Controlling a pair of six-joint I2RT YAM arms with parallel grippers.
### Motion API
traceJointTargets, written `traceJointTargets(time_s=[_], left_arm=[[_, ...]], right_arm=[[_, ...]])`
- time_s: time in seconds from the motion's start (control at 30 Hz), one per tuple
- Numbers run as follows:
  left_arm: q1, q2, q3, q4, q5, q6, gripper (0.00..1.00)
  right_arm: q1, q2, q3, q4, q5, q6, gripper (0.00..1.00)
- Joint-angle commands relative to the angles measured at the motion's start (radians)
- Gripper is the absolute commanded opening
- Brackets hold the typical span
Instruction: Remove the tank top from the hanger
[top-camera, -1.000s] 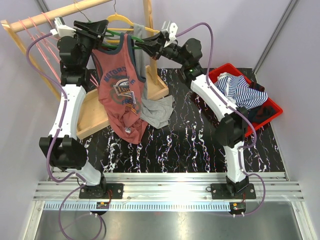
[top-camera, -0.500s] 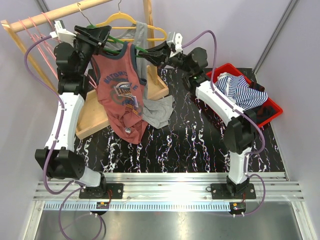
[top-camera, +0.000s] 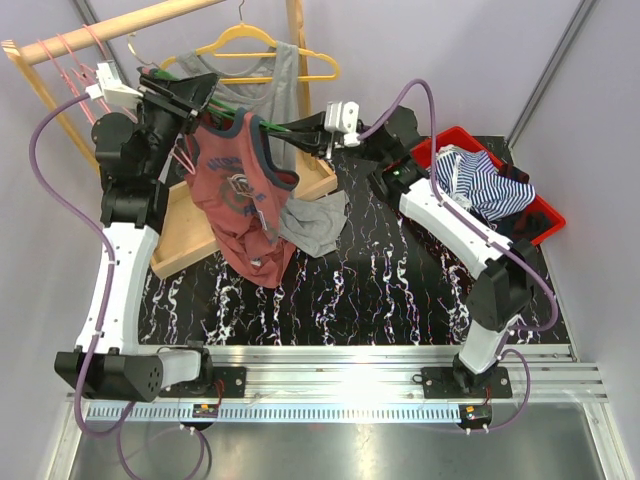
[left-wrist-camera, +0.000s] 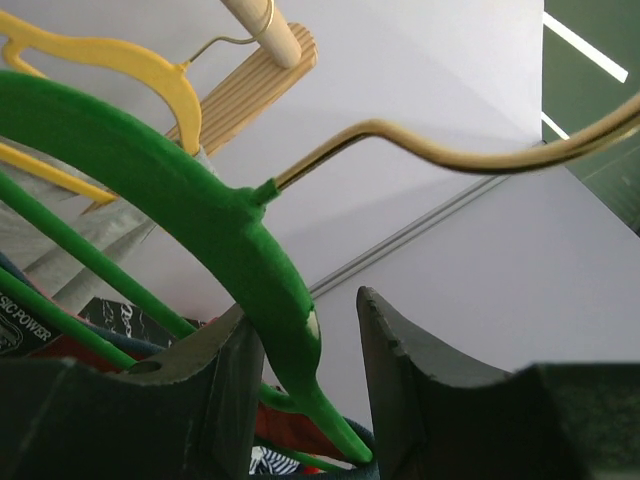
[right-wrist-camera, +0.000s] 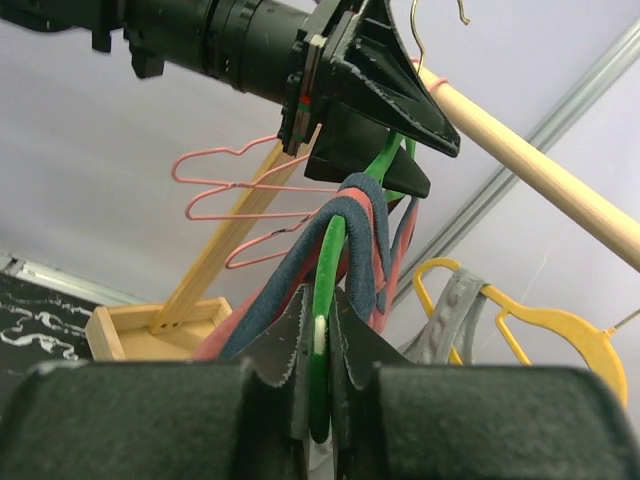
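Observation:
A red tank top (top-camera: 240, 190) with navy trim hangs from a green hanger (top-camera: 265, 122) held in the air in front of the wooden rack. My left gripper (top-camera: 205, 100) holds the hanger's left part. In the left wrist view the green hanger (left-wrist-camera: 200, 200) crosses slantwise between the fingers of the left gripper (left-wrist-camera: 302, 305), with red cloth (left-wrist-camera: 290, 440) below. My right gripper (top-camera: 290, 135) is shut on the hanger's right end. In the right wrist view the right gripper (right-wrist-camera: 320, 300) pinches the green bar (right-wrist-camera: 330, 260), and the navy-edged straps (right-wrist-camera: 290, 270) drape over it.
A yellow hanger (top-camera: 310, 62) with a grey top (top-camera: 275, 75) stays on the wooden rack (top-camera: 297, 40). Pink hangers (top-camera: 75, 60) hang at its left. A grey garment (top-camera: 315, 222) lies on the black table. A red bin (top-camera: 545, 215) with striped clothes (top-camera: 480, 180) stands at the right.
Both arms have carried the green hanger and tank top toward me, away from the yellow hanger. The right arm has drawn back. Neither grip has changed.

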Motion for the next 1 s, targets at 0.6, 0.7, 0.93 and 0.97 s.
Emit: traceJointTargets(time_s=[0.6, 0.7, 0.93, 0.97], left_arm=[[-0.022, -0.09, 0.017, -0.207, 0.104, -0.055, 0.33], [-0.026, -0.101, 0.02, -0.265, 0.102, -0.046, 0.25], [-0.043, -0.131, 0.008, -0.364, 0.124, -0.016, 0.0], [-0.045, -0.136, 0.009, -0.382, 0.124, -0.003, 0.0]], right_arm=[[0.228, -0.228, -0.223, -0.655, 0.237, -1.007, 0.0], [0.251, -0.244, -0.243, -0.693, 0.294, -1.055, 0.0], [0.32, -0.253, -0.248, -0.776, 0.372, -1.046, 0.0], [0.323, -0.255, -0.248, -0.779, 0.369, -1.038, 0.0]])
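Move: Between the left hand's open fingers lies one arm of the green hanger, whose middle is about 3 cm ahead and 4 cm to the left, level with the hand. The red tank top's middle hangs some 8 cm back, 6 cm right and 20 cm below, and the yellow hanger is roughly 9 cm ahead, 7 cm right and 3 cm lower. For the right hand, which already pinches the green hanger's right end, the hanger's middle is about 8 cm ahead, 13 cm left and 5 cm up. Sinking about 8 cm and easing slightly back at the end, the left hand tips its fingers down and, in the second half, closes them on the green hanger's arm beside the hook. The right hand keeps its pinch, drawing the other end down and back 6 to 7 cm while its left-pointing fingers dip, swing clockwise and roll some 30 degrees. ##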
